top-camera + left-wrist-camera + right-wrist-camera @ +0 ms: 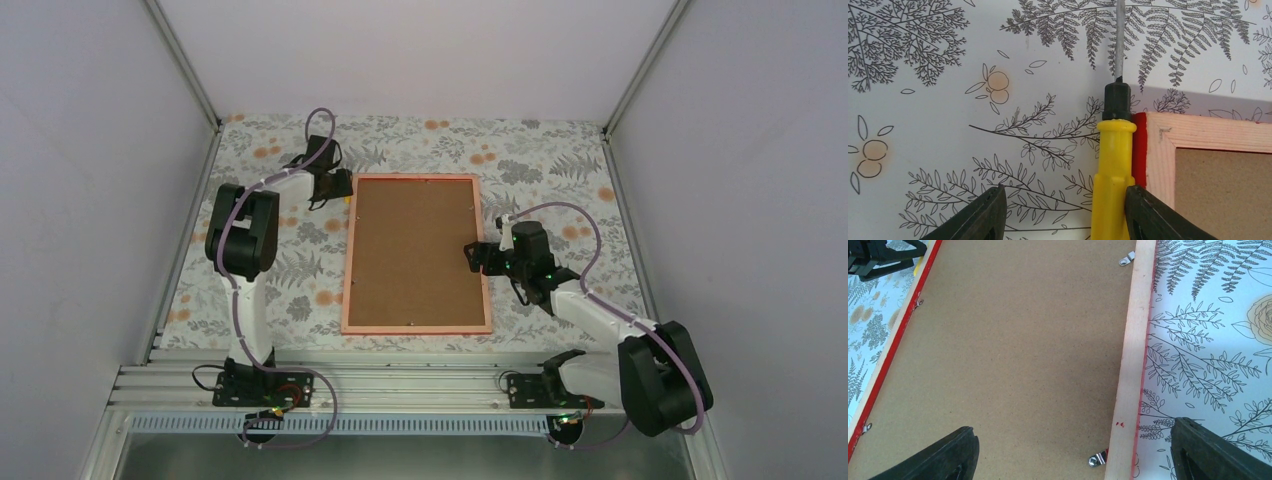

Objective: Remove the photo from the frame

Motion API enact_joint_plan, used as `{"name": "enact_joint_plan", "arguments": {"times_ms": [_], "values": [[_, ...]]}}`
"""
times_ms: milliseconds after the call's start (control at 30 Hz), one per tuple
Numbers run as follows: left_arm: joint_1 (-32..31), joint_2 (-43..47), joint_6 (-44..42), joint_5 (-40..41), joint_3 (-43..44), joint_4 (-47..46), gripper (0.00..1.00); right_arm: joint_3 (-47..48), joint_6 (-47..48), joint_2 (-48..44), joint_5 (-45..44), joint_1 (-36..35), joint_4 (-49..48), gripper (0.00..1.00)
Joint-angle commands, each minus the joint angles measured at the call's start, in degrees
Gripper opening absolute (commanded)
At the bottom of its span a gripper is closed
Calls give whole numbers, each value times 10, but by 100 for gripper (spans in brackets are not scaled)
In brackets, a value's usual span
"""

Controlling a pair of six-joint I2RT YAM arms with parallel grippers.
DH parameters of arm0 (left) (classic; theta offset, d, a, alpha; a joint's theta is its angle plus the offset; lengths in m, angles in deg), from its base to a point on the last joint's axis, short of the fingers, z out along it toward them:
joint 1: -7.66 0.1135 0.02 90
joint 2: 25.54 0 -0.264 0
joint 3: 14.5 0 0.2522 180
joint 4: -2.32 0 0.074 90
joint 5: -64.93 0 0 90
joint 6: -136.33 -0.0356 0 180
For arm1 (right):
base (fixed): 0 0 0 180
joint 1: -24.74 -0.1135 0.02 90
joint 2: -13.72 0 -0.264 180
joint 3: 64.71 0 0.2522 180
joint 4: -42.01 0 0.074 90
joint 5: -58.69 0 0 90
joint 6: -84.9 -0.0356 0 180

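The frame lies face down on the floral table, its brown fibreboard backing facing up. The photo is hidden beneath the backing. My left gripper hangs at the frame's far left corner. In the left wrist view the left gripper stands open around a yellow-handled tool that lies against the frame's red edge. Its right finger touches the handle and its left finger stands apart from it. My right gripper is open above the frame's right rail, straddling rail and backing.
Small metal clips on the right rail hold the backing down, and others sit along the left rail. The tool's grey shaft points away over the tablecloth. White walls enclose the table on three sides.
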Motion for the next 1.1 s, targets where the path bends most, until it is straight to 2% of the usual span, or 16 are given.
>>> {"name": "enact_joint_plan", "arguments": {"times_ms": [0, 367, 700, 900, 1067], "values": [[3, -9, -9, -17, 13, 9, 59, 0, 10, 6, -8, -6, -13, 86], [-2, -25, -22, -12, 20, 30, 56, -4, 9, 7, -2, -6, -12, 86], [-18, -44, -55, 58, 42, 82, 47, -13, 1, -1, 4, -6, -13, 86], [-21, -35, -62, 92, 29, 96, 28, -18, -3, -10, 7, -6, -10, 87], [-21, -2, -63, 106, -8, 100, 17, -21, -5, -23, 7, -5, -3, 86]]}}
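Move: The screwdriver's yellow handle lies some 2 cm to the left hand's right and 1 cm below it, level with it front to back, by the inner side of its right finger. The frame's far left corner is about 5 cm ahead, 4 cm right and 1 cm below; its left rail runs back right beside the handle. From the right hand, over the frame's right rail, the handle lies about 20 cm ahead, 28 cm left and 7 cm down. The left hand stays almost in place over the screwdriver, sinking about 1 cm beside the frame's far left corner while its fingers begin to close slowly. Then they close faster and pinch the yellow handle from both sides, as the hand edges about 1 cm left, away from the rail, and rolls some 10 degrees with its left side rising. ##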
